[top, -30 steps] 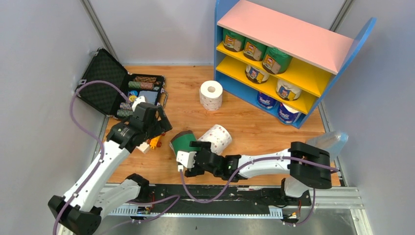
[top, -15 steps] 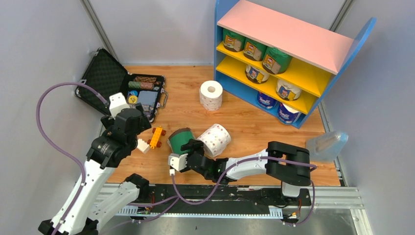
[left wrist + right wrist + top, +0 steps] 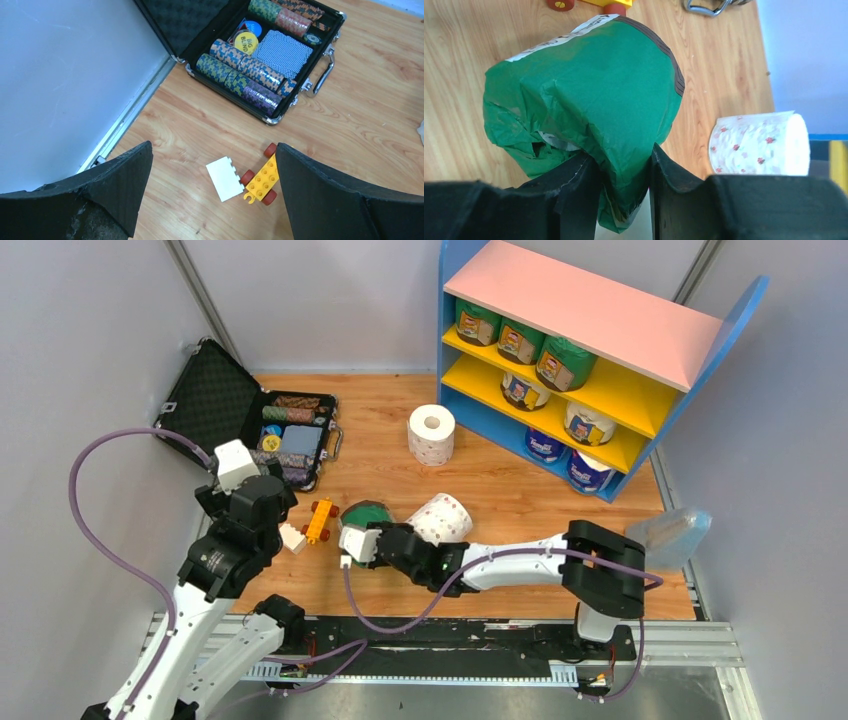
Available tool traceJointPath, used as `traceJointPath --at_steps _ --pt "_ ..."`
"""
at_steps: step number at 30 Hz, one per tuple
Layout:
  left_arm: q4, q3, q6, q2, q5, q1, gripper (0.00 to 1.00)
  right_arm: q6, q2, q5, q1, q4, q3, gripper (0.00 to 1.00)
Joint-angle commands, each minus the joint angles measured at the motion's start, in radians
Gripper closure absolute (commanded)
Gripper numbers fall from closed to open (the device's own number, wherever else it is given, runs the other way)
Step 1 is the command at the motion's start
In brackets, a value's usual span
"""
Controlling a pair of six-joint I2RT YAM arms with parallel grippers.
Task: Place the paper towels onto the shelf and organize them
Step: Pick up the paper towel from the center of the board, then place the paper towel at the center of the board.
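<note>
A green-wrapped paper towel roll (image 3: 368, 514) hangs tilted from my right gripper above the wooden floor left of centre. My right gripper (image 3: 360, 542) is shut on it, its fingers pinching the crumpled green wrap (image 3: 589, 95) at the near end (image 3: 620, 154). A bare dotted roll (image 3: 440, 520) lies right beside it, and another (image 3: 431, 434) stands upright before the shelf (image 3: 590, 310). The shelf's boards hold green rolls (image 3: 520, 340), white brown-labelled rolls (image 3: 525, 390) and blue-and-white rolls (image 3: 545, 445). My left gripper (image 3: 262, 498) hovers open, with nothing in it (image 3: 214, 146).
An open black case (image 3: 290, 425) of poker chips sits at the back left. A yellow toy car (image 3: 261, 180) and a white block (image 3: 225, 178) lie below my left gripper. A clear plastic container (image 3: 668, 535) rests at the right edge. Walls close in on both sides.
My right gripper has slid left and closed on the green roll's wrap, and the roll has turned more upright. My left arm has drawn back to the left, away from the toy car.
</note>
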Motion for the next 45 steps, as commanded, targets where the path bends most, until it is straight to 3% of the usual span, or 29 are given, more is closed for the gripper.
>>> traceJointPath --at_steps 1,9,15,24,34,39,45 --pt "0.077 -0.025 0.013 -0.005 -0.028 0.000 0.00 0.240 -0.130 -0.118 -0.062 -0.179 0.116 0.80" --pt "0.090 -0.047 0.002 -0.004 -0.006 -0.001 0.00 0.599 -0.336 -0.214 -0.251 -0.524 0.232 0.86" --pt "0.093 -0.049 0.003 0.000 0.009 -0.001 0.00 0.886 -0.513 -0.197 -0.434 -0.783 0.248 0.83" --pt "0.091 -0.044 0.004 0.009 0.030 0.001 0.00 1.090 -0.642 -0.262 -0.662 -1.207 0.245 0.81" --pt "0.091 -0.045 0.011 0.012 0.055 0.002 0.00 1.075 -0.719 -0.538 -0.971 -1.251 0.054 0.79" --pt "0.086 -0.045 0.013 0.014 0.072 0.002 0.00 1.058 -0.666 -0.548 -1.061 -1.222 0.009 0.78" --pt "0.084 -0.050 0.015 -0.005 0.072 0.002 0.00 1.067 -0.626 -0.549 -1.098 -1.149 -0.033 0.60"
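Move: The green paper towel is already pinched by its wrapper in the right hand; the clear patch of board it is taken to lies about 31 cm to that hand's right, level fore and aft, some 10 cm lower. The lying floral towel is about 10 cm right and 1 cm ahead; the standing floral towel about 18 cm ahead and 7 cm right; the toy car 13 cm left, 2 cm ahead. From the idle left hand the patch is roughly 55 cm right, level fore and aft, 26 cm below. The green paper towel, kept pinched by its wrapper, is lifted some 14 cm by the right hand with a short reach forward, swung over the lying floral towel about 34 cm to the right, then drawn back and lowered towards the clear board. The wrist turns clockwise and tips until the fingers point mostly down, their grip unchanged. ##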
